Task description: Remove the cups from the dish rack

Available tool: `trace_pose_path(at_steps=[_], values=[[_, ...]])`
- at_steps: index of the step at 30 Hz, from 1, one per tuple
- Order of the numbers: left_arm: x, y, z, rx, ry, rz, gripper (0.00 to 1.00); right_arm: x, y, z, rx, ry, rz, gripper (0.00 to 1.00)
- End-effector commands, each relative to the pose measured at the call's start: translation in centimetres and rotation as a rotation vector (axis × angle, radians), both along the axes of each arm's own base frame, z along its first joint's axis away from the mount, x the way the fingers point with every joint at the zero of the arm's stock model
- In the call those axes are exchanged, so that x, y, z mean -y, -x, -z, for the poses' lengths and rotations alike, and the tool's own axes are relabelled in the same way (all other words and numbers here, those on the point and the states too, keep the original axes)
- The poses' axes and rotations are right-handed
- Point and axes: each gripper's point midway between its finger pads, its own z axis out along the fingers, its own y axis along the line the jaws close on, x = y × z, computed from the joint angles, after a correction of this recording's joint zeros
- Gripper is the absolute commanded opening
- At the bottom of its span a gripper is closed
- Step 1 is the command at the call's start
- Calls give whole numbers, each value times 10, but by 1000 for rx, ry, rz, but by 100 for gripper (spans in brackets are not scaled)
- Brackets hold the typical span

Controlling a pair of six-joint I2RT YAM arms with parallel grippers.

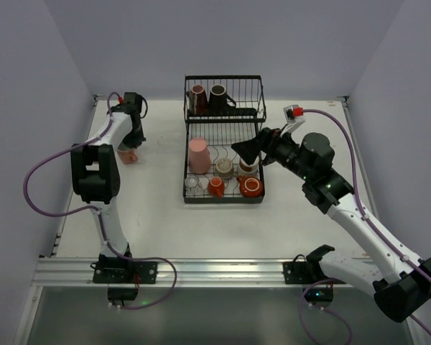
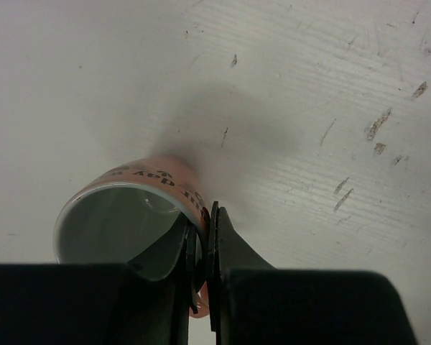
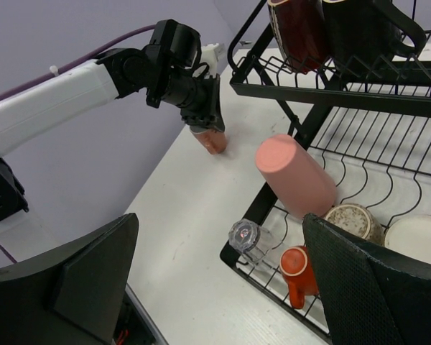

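A small pink cup point(image 2: 122, 208) with dark lettering is low over the table, left of the dish rack point(image 1: 223, 202). My left gripper point(image 2: 205, 219) is shut on its rim, one finger inside and one outside; the top view shows that gripper point(image 1: 133, 149) and cup point(image 1: 128, 157). The lower tray holds a tall pink tumbler point(image 1: 199, 155), a clear glass point(image 3: 248, 237), a speckled beige cup point(image 3: 352, 219) and two orange-red cups point(image 1: 215, 186) point(image 1: 251, 187). A brown mug point(image 1: 197, 98) and a black mug point(image 1: 218, 97) sit in the raised basket. My right gripper point(image 1: 246, 149) hangs open over the tray's right side, holding nothing.
The left arm point(image 3: 65, 93) reaches along the left wall, its purple cable trailing. A metal rail point(image 1: 215, 269) runs along the near edge. Bare white table point(image 3: 187, 237) lies between the rack and the left wall.
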Motion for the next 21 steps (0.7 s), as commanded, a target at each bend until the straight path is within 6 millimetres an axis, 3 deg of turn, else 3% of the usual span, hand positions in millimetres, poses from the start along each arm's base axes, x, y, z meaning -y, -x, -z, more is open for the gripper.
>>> trace_pose_path(at_steps=[1,7,11,15,21], values=[[-8,-13,-11,53,-36,27,0,4,-3,-8,35,8,24,99],[-12,-11,-7,98,-13,-1,0,2,-5,-5,29,15,24,99],[-16,2,0,101,-8,-29,14,-1,-11,-5,24,24,23,99],[-16,9,-3,134,-3,-49,38,-5,-19,-8,28,32,24,99],[-18,16,-9,152,-8,-54,52,-8,-26,-5,9,60,28,99]])
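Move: The left gripper pinches the rim wall of the pink cup, whose middle lies about 4 cm to its left, level fore and aft, and some 3 cm below. From that hand, the pink tumbler in the rack is roughly 24 cm to the right and 2 cm back. The clear glass is about 21 cm right and 11 cm back. From the right hand, the pink cup lies some 17 cm ahead, 40 cm left and 30 cm below. Hold the left gripper almost still over the table with the pink cup's wall pinched, then open the fingers to about half and draw the hand back some 3 cm towards the base, sinking about 2 cm and drifting slightly left, one finger still inside the cup. Meanwhile ease the wide-open right gripper some 2 cm forward and nearly as far down above the rack. ##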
